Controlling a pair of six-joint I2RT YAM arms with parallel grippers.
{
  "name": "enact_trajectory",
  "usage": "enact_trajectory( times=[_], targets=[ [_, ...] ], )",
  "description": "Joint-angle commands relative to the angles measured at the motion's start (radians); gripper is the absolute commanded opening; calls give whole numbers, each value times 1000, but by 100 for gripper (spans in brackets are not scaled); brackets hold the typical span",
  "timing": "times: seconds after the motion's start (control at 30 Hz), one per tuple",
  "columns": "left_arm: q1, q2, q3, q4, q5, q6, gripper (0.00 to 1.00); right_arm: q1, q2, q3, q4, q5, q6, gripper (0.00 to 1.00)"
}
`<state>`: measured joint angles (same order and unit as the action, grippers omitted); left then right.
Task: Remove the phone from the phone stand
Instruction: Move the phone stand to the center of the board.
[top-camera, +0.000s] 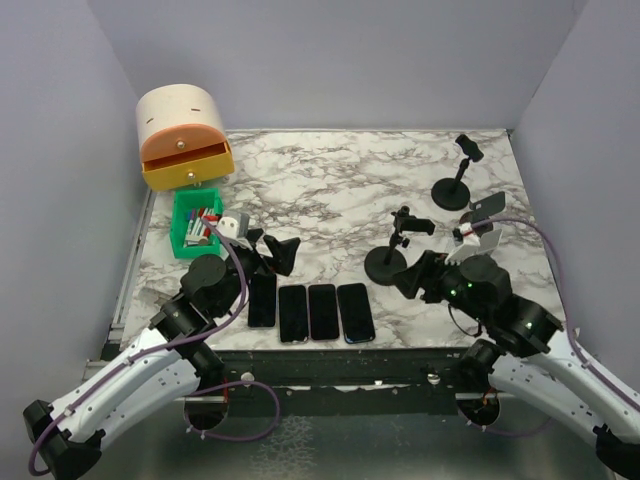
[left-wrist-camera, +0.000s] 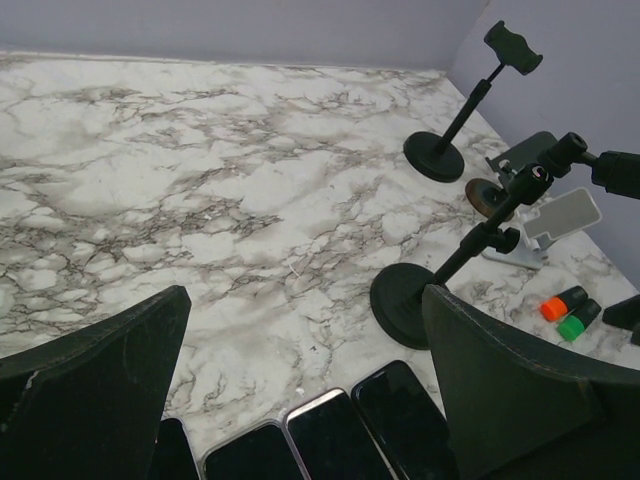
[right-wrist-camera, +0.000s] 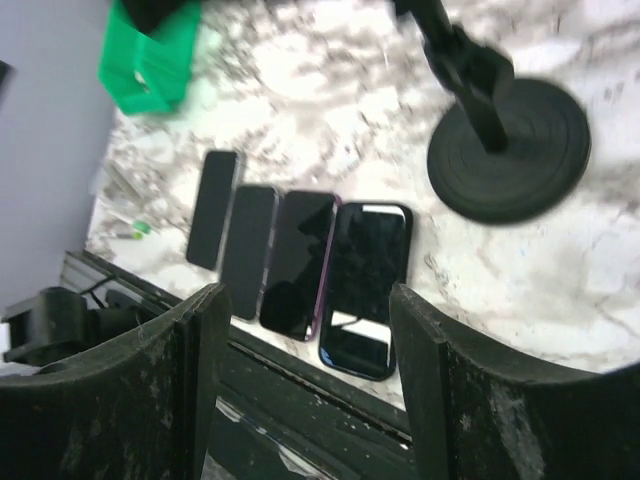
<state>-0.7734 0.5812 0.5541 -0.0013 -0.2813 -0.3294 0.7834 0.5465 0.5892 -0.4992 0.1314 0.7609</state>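
Several dark phones (top-camera: 310, 312) lie flat in a row at the table's front edge, also seen in the left wrist view (left-wrist-camera: 330, 440) and the right wrist view (right-wrist-camera: 300, 250). A black round-based phone stand (top-camera: 385, 265) with an empty clamp stands just right of them. My right gripper (top-camera: 412, 275) hovers open by this stand, nothing between its fingers (right-wrist-camera: 308, 295). My left gripper (top-camera: 268, 248) is wide open behind the row (left-wrist-camera: 305, 300). At the right, a phone stand with a dark grey back plate stands empty.
A second black clamp stand (top-camera: 450, 192) is at the back right, and a white stand (top-camera: 478, 240) is near the dark grey stand. A green bin (top-camera: 188, 240) of markers and a cream-and-orange drawer box (top-camera: 183, 140) are at the left. Orange and green caps (left-wrist-camera: 565, 303) lie at the right.
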Motion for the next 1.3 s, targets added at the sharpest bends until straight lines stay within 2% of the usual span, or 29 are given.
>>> enact_trajectory(
  times=[0.0, 0.23, 0.37, 0.5, 0.67, 0.97, 1.17, 1.27],
  targets=[
    [5, 9, 11, -2, 41, -2, 99, -5, -17, 142, -171, 82, -132, 70],
    [5, 45, 16, 15, 84, 9, 99, -6, -53, 252, -103, 154, -277, 70],
    [5, 55, 18, 15, 102, 8, 99, -6, -5, 344, -96, 311, -322, 70],
    [4, 56, 18, 15, 109, 6, 99, -6, 68, 396, -101, 443, -291, 66],
    [5, 52, 15, 15, 117, 6, 99, -6, 187, 430, -132, 444, -237, 64],
    [5, 54, 17, 18, 136, 6, 99, -6, 203, 392, -127, 486, -221, 58],
    [4, 58, 17, 20, 142, 3, 99, -6, 214, 356, -131, 517, -224, 44],
    [4, 58, 17, 20, 143, 3, 99, -6, 222, 348, -123, 517, -224, 42]
  ],
)
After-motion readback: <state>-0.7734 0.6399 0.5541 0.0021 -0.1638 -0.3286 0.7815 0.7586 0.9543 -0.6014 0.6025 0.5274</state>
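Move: The phone stand's holder head is about 10 cm ahead of the right hand, 1 cm to its right and 6 cm above it. The stand's round base is some 12 cm ahead, 2 cm left and 16 cm below. The nearest phone lies level with the hand, 10 cm left and 17 cm below; a silver stand is 18 cm ahead, 22 cm right and 12 cm below. From the left hand the holder is roughly 6 cm ahead, 25 cm right and 2 cm below. Right hand climbs about 14 cm, forward and right towards the holder's right end, then dips, fingers narrowing. ##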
